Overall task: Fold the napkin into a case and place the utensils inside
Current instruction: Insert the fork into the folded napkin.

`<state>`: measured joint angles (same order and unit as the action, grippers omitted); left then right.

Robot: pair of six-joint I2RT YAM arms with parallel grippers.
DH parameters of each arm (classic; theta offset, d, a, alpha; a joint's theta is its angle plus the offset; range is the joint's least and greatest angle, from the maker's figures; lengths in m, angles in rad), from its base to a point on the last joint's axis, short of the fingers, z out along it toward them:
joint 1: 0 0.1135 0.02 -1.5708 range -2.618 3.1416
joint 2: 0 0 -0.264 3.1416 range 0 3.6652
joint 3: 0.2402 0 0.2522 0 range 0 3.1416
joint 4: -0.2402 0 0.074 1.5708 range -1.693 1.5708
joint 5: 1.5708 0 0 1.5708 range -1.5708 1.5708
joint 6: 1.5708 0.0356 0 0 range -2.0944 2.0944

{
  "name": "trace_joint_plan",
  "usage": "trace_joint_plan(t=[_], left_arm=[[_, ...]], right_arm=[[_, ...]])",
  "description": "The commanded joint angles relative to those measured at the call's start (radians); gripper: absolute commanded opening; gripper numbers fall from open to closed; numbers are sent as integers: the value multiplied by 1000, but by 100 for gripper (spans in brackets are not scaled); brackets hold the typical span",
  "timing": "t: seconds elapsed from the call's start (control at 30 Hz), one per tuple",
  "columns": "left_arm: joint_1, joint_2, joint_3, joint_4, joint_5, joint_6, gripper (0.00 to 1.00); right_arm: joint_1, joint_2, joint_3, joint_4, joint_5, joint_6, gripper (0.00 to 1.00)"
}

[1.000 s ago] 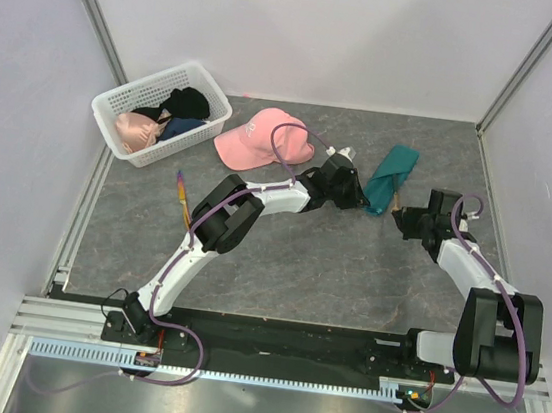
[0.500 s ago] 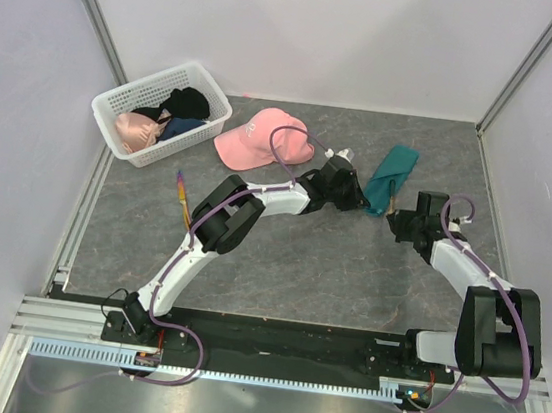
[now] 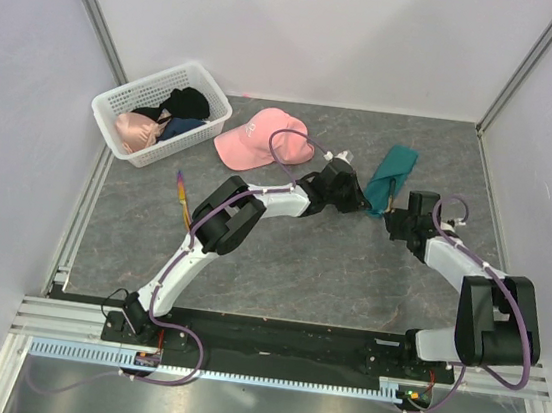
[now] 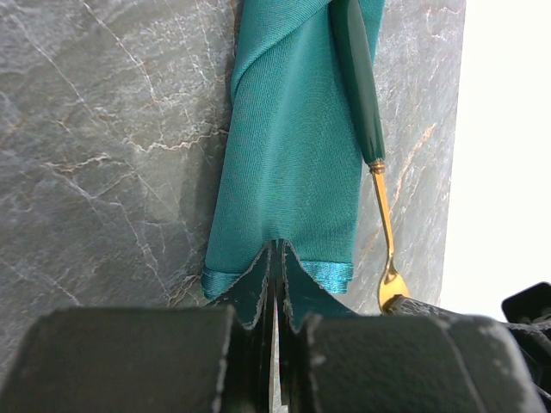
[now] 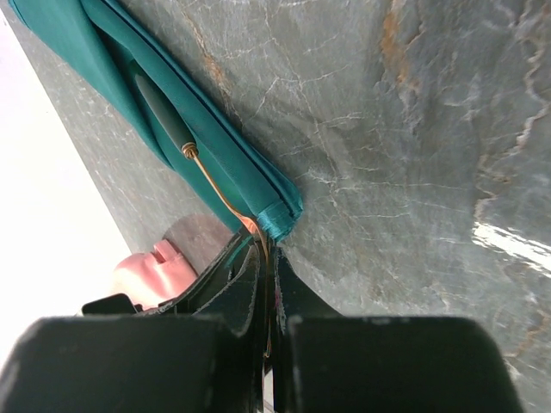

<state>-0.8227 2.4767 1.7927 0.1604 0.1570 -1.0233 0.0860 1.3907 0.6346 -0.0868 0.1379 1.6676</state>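
The napkin [image 3: 391, 177] lies as a narrow teal case at the back right of the table. The spoon [image 4: 359, 82] rests along it, its dark handle on the cloth [image 4: 288, 155] and its gold head past the near hem. My right gripper [image 3: 391, 221] is shut on that gold head, and the gold neck [image 5: 219, 194] runs into its closed jaws [image 5: 265, 249]. My left gripper [image 3: 367, 206] is shut, its tips [image 4: 277, 249] against the near hem, with no cloth visible between them. The purple-and-orange utensil [image 3: 184, 198] lies far left on the table.
A pink cap [image 3: 262, 139] sits just left of the left wrist and also shows in the right wrist view [image 5: 146, 275]. A white basket [image 3: 140, 79] holding clothes stands at the back left. White walls close in the back and both sides.
My right arm has moved left toward the napkin's near end, carrying the spoon's head with it. The left gripper has barely moved.
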Motion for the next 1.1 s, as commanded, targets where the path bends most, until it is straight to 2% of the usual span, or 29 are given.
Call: trace_joint_plan(t=[0.0,0.53,1.07], left_arm=[[-20,-32,-27,-45,-28,-20,2],[-23,-30,-65,-10,-43,-57,2],[-23,-33,-98,16,-22,-66,2]], right_arm=[[18,28,23,48,52,56,0],[66,137,-7,263,144,142,0],[86,266,8,392,190,170,0]])
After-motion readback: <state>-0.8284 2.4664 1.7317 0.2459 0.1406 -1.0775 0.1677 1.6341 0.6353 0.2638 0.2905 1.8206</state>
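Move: The right hand already holds the fork by its gold head, the handle reaching forward into the napkin's fold. The fold's opening lies about 12 cm straight ahead of this hand and 3 cm lower. The napkin's near end is some 2 cm ahead and 3 cm to the left, its far end about 20 cm ahead and 2 cm to the right. From the closed left hand, the opening lies roughly 9 cm ahead, 7 cm to the right and slightly lower. Forward by about 5 cm and sinking some 2 cm, the right hand keeps its closed grip on the fork head and feeds the handle along the napkin, deeper under the fold. The wrist turns clockwise and tips its fingers up a little, each roughly 8 degrees. The left hand stays shut in place at the napkin's near end. ##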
